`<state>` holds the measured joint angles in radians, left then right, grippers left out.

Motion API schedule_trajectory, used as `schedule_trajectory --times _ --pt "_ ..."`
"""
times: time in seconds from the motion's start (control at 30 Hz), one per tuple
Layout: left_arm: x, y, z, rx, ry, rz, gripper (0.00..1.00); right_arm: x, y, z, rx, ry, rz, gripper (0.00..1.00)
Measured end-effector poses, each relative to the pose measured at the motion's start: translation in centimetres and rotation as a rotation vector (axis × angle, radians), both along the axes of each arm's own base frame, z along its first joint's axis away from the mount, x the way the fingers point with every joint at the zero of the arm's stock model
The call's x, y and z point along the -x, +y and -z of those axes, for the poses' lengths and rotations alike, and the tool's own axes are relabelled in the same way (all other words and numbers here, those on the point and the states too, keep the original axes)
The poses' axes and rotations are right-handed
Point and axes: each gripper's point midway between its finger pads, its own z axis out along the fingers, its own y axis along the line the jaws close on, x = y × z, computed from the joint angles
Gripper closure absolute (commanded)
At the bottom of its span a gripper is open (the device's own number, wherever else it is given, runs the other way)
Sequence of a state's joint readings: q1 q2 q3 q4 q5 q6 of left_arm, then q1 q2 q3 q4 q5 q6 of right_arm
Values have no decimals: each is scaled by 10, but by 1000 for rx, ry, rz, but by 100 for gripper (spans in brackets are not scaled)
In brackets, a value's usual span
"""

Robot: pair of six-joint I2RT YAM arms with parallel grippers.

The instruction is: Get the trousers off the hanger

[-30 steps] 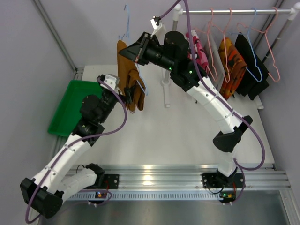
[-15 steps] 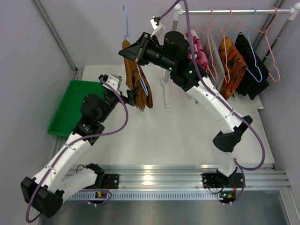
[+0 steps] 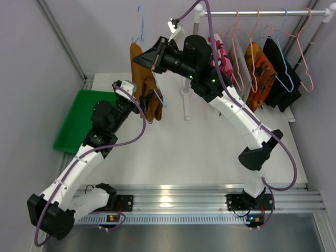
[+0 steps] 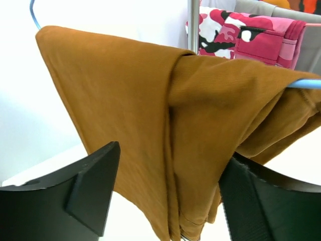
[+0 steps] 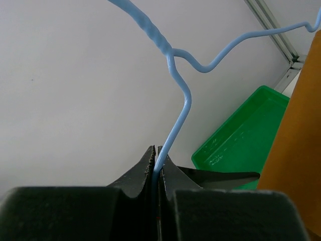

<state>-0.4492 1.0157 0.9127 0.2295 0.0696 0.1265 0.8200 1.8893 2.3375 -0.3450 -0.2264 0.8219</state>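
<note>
The mustard-brown trousers [image 3: 143, 84] hang folded over a blue wire hanger [image 3: 140, 26] held in the air left of the rack. My right gripper [image 3: 152, 62] is shut on the hanger's wire below its twisted neck, which shows in the right wrist view [image 5: 175, 100] between the closed fingertips of the right gripper [image 5: 156, 150]. My left gripper [image 3: 140, 103] is open at the trousers' lower part. In the left wrist view, the trousers [image 4: 150, 115] hang between the spread fingers of the left gripper [image 4: 170, 165]. The pink camouflage trousers [image 3: 223, 63] hang on the rack.
A green tray [image 3: 79, 118] lies at the table's left edge. The clothes rack's rail [image 3: 262, 11] carries several wire hangers, an orange patterned garment [image 3: 258, 68] and a black garment [image 3: 281, 73]. The rack's upright post [image 3: 186, 100] stands just right of the trousers.
The hanger with the mustard trousers swung right and edge-on, then back left. My left arm barely moved, keeping its open gripper at the trousers' lower part.
</note>
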Motion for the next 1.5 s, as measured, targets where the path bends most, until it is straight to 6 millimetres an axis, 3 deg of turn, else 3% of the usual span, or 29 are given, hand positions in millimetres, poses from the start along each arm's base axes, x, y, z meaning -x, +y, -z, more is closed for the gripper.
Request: schedule_trajectory --times 0.03,0.13,0.3,0.7,1.0,1.13,1.5 --pt "1 3 -1 -6 -5 8 13 0 0 0 2 -4 -1 100" --pt "8 11 -5 -28 -17 46 7 2 -1 -1 4 -13 -8 100" --pt "22 9 -6 -69 -31 121 8 8 0 -1 6 -12 -36 100" --pt "11 -4 12 -106 19 208 4 13 6 15 37 0 -84 100" --pt "4 17 3 -106 6 206 6 16 6 15 43 -26 -102 100" --pt "5 14 5 -109 10 237 1 18 6 15 44 -28 -117 100" --pt "17 8 -4 -156 13 347 1 23 5 15 42 -22 -139 100"
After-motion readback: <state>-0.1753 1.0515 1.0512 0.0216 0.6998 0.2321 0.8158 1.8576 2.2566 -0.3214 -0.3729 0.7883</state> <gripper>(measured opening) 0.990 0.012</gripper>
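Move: The brown trousers' middle lies about 5 cm ahead of the left hand, 1 cm to its right and at its height. The near end of the blue hanger's bar is some 5 cm right of this hand, 3 cm back and 6 cm above. The green bin lies roughly 26 cm left, 2 cm back and 34 cm below. From the right hand, already holding the hanger, the trousers' middle is about 3 cm ahead, 3 cm right and 17 cm below. The right hand keeps its pinch on the blue hanger and eases it back some 2 cm and down 1.5 cm, turning slightly counter-clockwise. Beside the trousers' near end, the left hand opens its fingers fully and swings about 20 degrees clockwise, its left side rising a little; it shuffles back, forward and back again, ending under 2 cm back and slightly left, without gripping the cloth. ##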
